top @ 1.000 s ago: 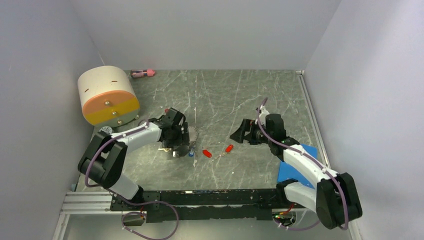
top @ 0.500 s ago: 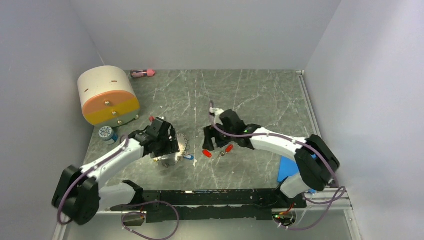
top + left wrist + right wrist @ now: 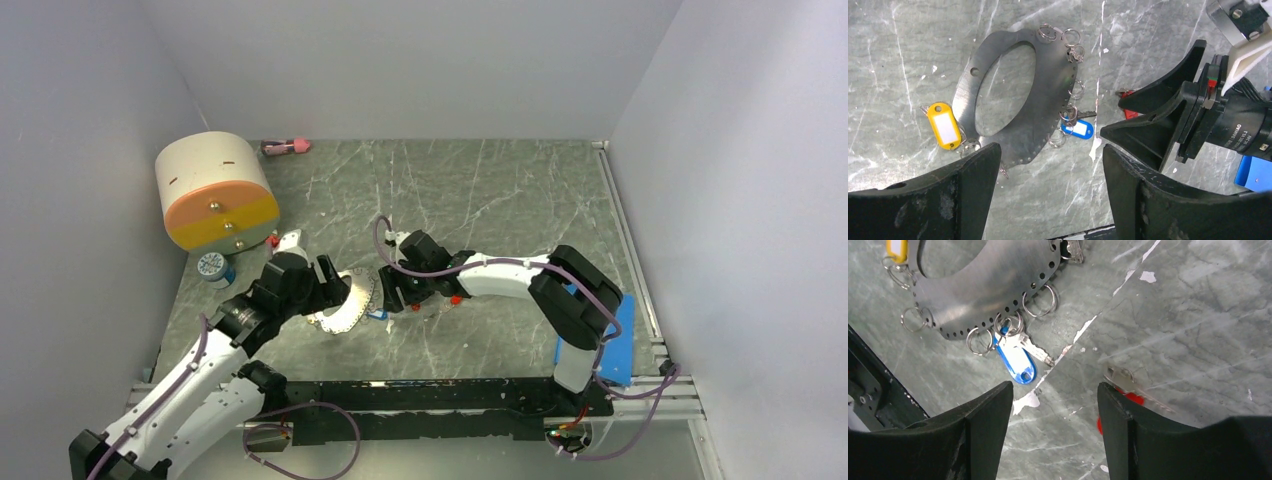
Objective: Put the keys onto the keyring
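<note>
The keyring [image 3: 345, 315] is a flat silver plate [image 3: 1050, 100] with a large oval hole and small split rings along its rim. One ring carries a blue tag [image 3: 1018, 362] and a silver key [image 3: 1037, 354]. Loose keys lie right of it: a red head [image 3: 1134, 398] under a pale metal key [image 3: 1120, 375], and another red patch [image 3: 1099, 426] at my finger's edge. My right gripper [image 3: 400, 290] hangs open over the bare table between the blue tag and the red keys [image 3: 455, 298]. My left gripper [image 3: 322, 285] is open above the plate's back-left rim and holds nothing.
A cream-and-orange drum [image 3: 215, 190] stands at the back left, with a small round bottle [image 3: 213, 267] below it. A pink object [image 3: 285, 147] lies by the back wall. A blue pad [image 3: 610, 345] lies at the right. A yellow tag [image 3: 945, 125] hangs on the plate's left rim.
My right arm has swept left across the table to the keys by the plate, and its jaws have narrowed. My left arm has risen and shifted a little left, uncovering more of the plate.
</note>
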Controlling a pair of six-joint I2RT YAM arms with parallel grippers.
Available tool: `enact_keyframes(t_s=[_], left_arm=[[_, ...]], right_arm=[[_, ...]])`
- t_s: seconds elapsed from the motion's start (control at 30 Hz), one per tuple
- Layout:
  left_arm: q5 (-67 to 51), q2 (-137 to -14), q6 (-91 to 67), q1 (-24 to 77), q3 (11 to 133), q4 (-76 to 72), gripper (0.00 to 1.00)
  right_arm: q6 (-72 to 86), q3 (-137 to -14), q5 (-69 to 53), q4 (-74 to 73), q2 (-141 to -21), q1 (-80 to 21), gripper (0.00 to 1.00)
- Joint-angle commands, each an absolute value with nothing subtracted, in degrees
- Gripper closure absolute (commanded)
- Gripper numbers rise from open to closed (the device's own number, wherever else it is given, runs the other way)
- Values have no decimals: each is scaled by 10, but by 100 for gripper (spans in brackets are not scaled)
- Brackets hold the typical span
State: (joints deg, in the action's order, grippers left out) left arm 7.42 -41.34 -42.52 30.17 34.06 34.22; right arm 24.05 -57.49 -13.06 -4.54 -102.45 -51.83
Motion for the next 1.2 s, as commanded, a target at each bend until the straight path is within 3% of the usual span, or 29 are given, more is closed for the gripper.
enact_keyframes(t_s=[0.0,0.6,0.87,0.93,1.1,1.17], left_arm=[[79,-392,-408,300,326,305,20],[57,-657,-370,298,365,204,20],[69,-768,-334,290,420,206,21],[66,-771,-336,288,417,199,21],[65,-761,-347,285,403,194,21],[66,-752,-350,285,394,193,21]], right_arm=[[265,-581,-87,-47,-1030,-517,34],[252,-470,-97,-39,-948,-372,30],[216,-479,-123,-43,-888,-397,32],[210,-493,-129,-42,-889,-419,36],[221,-548,-158,-41,-950,-456,64],[231,-566,-172,-34,-990,-465,65]])
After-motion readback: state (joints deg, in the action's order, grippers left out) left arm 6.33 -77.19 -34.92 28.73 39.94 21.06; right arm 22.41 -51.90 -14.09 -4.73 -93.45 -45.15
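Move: The right hand hangs low, its forward finger at the nearer red-tagged key, whose tag is about 4 cm to its right and 2 cm below. The blue-tagged key is some 3 cm left and 2 cm back, the second red tag about 13 cm to the right, level. From the left hand the metal plate lies about 4 cm ahead and 12 cm below; at that same depth, the blue-tagged key is 6 cm right and 2 cm ahead, the yellow tag roughly 7 cm left and 1 cm ahead. With a fingertip on the nearer red-tagged key, the right hand sweeps it right and forward, staying low, about 10 cm by 6 cm and turning clockwise; it then comes free, swings back left and a little back, rises some 3 cm and half closes empty. Meanwhile the left hand, fingers still open, sinks about 9 cm, then reaches 5 cm forward over the plate, tipping further down. ##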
